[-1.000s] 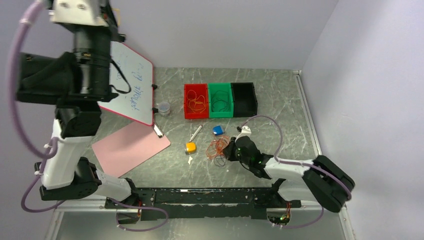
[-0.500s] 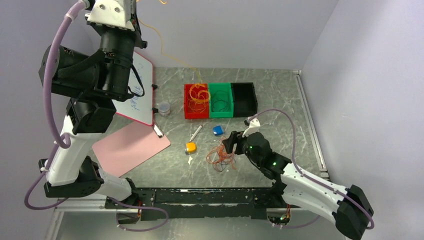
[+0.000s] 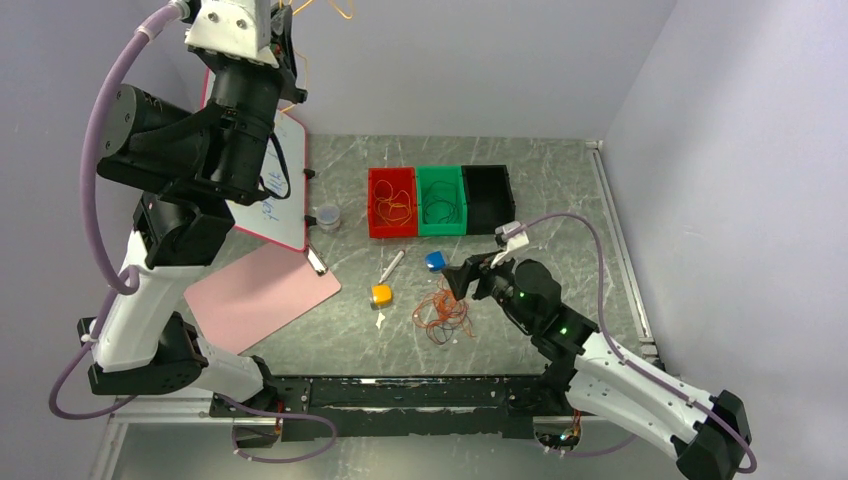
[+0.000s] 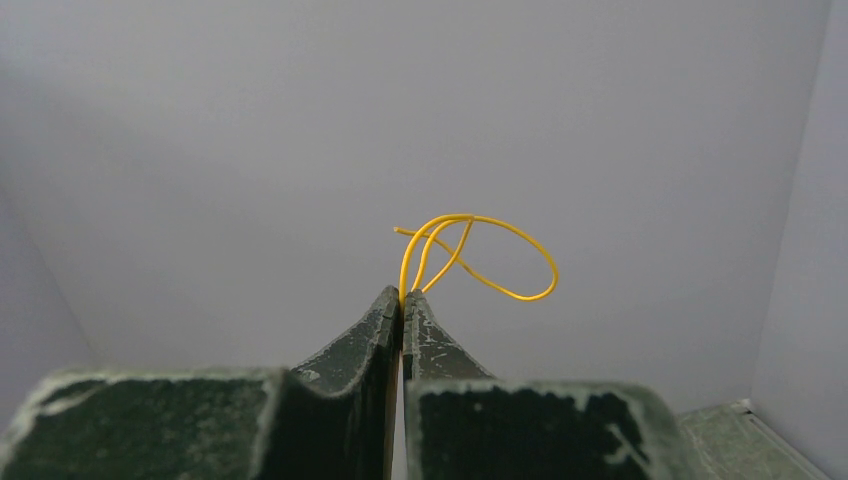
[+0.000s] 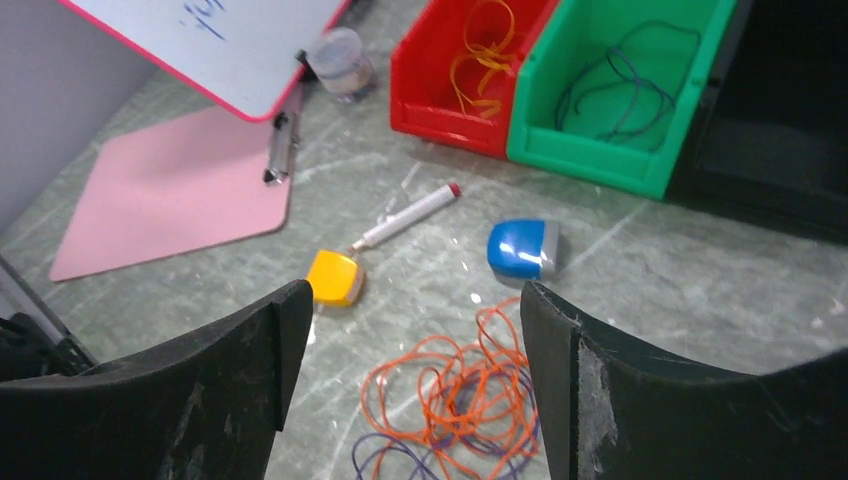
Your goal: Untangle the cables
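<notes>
A tangle of orange and purple cables [image 3: 440,311] lies on the table in front of the bins. My right gripper [image 3: 463,276] hovers just right of it, open and holding nothing. In the right wrist view the tangle [image 5: 478,392] lies between and below the spread fingers of the right gripper [image 5: 415,300]. My left gripper [image 3: 272,12] is raised high at the top left, shut on a thin yellow cable [image 3: 322,8]. In the left wrist view that cable [image 4: 452,216] loops out above the closed tips of the left gripper [image 4: 403,297].
A red bin [image 3: 373,205] holds yellow-orange cable, a green bin [image 3: 422,205] holds dark cable, and a black bin [image 3: 490,198] stands beside them. A blue block [image 3: 435,260] lies behind the tangle, and a yellow block [image 3: 381,294], marker [image 3: 391,265], small jar [image 3: 326,215], whiteboard [image 3: 285,190] and pink sheet [image 3: 262,295] lie left of it.
The right gripper has opened and pulled up and back from the tangle. The left arm has lowered the yellow cable slightly.
</notes>
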Available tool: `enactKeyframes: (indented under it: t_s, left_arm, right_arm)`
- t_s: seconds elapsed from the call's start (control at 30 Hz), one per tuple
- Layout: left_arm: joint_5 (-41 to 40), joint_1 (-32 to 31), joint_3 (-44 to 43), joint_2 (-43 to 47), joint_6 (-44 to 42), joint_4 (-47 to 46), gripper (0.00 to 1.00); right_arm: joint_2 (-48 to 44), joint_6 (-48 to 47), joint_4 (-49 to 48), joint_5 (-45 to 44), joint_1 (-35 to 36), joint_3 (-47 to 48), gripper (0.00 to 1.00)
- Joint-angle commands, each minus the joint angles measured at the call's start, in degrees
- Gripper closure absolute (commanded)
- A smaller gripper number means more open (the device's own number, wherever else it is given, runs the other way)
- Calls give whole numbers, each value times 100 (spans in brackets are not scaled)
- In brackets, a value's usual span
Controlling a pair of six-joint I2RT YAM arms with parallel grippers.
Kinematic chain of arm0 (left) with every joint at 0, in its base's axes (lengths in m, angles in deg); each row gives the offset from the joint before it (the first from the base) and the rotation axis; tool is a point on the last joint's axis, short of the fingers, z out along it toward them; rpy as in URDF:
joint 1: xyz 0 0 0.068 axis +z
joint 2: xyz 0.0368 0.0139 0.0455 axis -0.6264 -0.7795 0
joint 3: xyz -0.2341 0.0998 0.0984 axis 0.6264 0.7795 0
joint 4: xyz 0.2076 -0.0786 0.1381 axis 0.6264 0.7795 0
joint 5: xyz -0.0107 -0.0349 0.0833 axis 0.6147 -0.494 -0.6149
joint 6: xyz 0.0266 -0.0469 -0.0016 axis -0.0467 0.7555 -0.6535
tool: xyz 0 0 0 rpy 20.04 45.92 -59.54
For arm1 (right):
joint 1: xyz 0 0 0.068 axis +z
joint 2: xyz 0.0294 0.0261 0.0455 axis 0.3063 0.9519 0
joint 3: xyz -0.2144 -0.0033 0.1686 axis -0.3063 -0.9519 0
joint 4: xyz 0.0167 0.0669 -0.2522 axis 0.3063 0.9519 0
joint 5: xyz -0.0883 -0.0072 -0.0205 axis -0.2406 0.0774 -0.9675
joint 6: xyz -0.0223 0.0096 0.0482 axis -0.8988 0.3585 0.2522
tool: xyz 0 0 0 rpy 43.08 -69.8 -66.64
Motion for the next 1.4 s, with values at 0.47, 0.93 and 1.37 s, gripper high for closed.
enactKeyframes:
  t_s: [0.47, 0.93, 1.37]
  left_arm:
    - [833, -31, -276, 120, 1168, 538, 93]
    - [949, -30, -169, 117, 1401, 683, 93]
    - [963, -31, 124, 283, 1548, 676, 93]
  right_arm:
    - [2691, -375, -3734, 2631, 17, 1381, 20]
    - [4160, 94, -4969, 3177, 63, 2416, 21]
    - [4406, 215, -5050, 3799, 474, 3256, 20]
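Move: The yellow cable hangs from my raised left hand; the stretch my right hand wants is about 32 cm straight below that hand. From my open right hand it is some 22 cm left, 2 cm ahead and 17 cm up. About 17 cm below my right hand, the orange tangle sits 2 cm back and 1 cm left, the blue block 7 cm ahead and 2 cm left, the yellow block level and 13 cm left, and the red bin 19 cm ahead and 11 cm left. I sweep my right hand some 20 cm left while climbing about 17 cm, away from the orange tangle towards the hanging yellow cable, bowing slightly forward and back. Its fingers stay wide open as the wrist swings them counter-clockwise to point mostly left, tipping upward. My left hand keeps the cable pinched high, easing about 3 cm right and turning a little clockwise. ##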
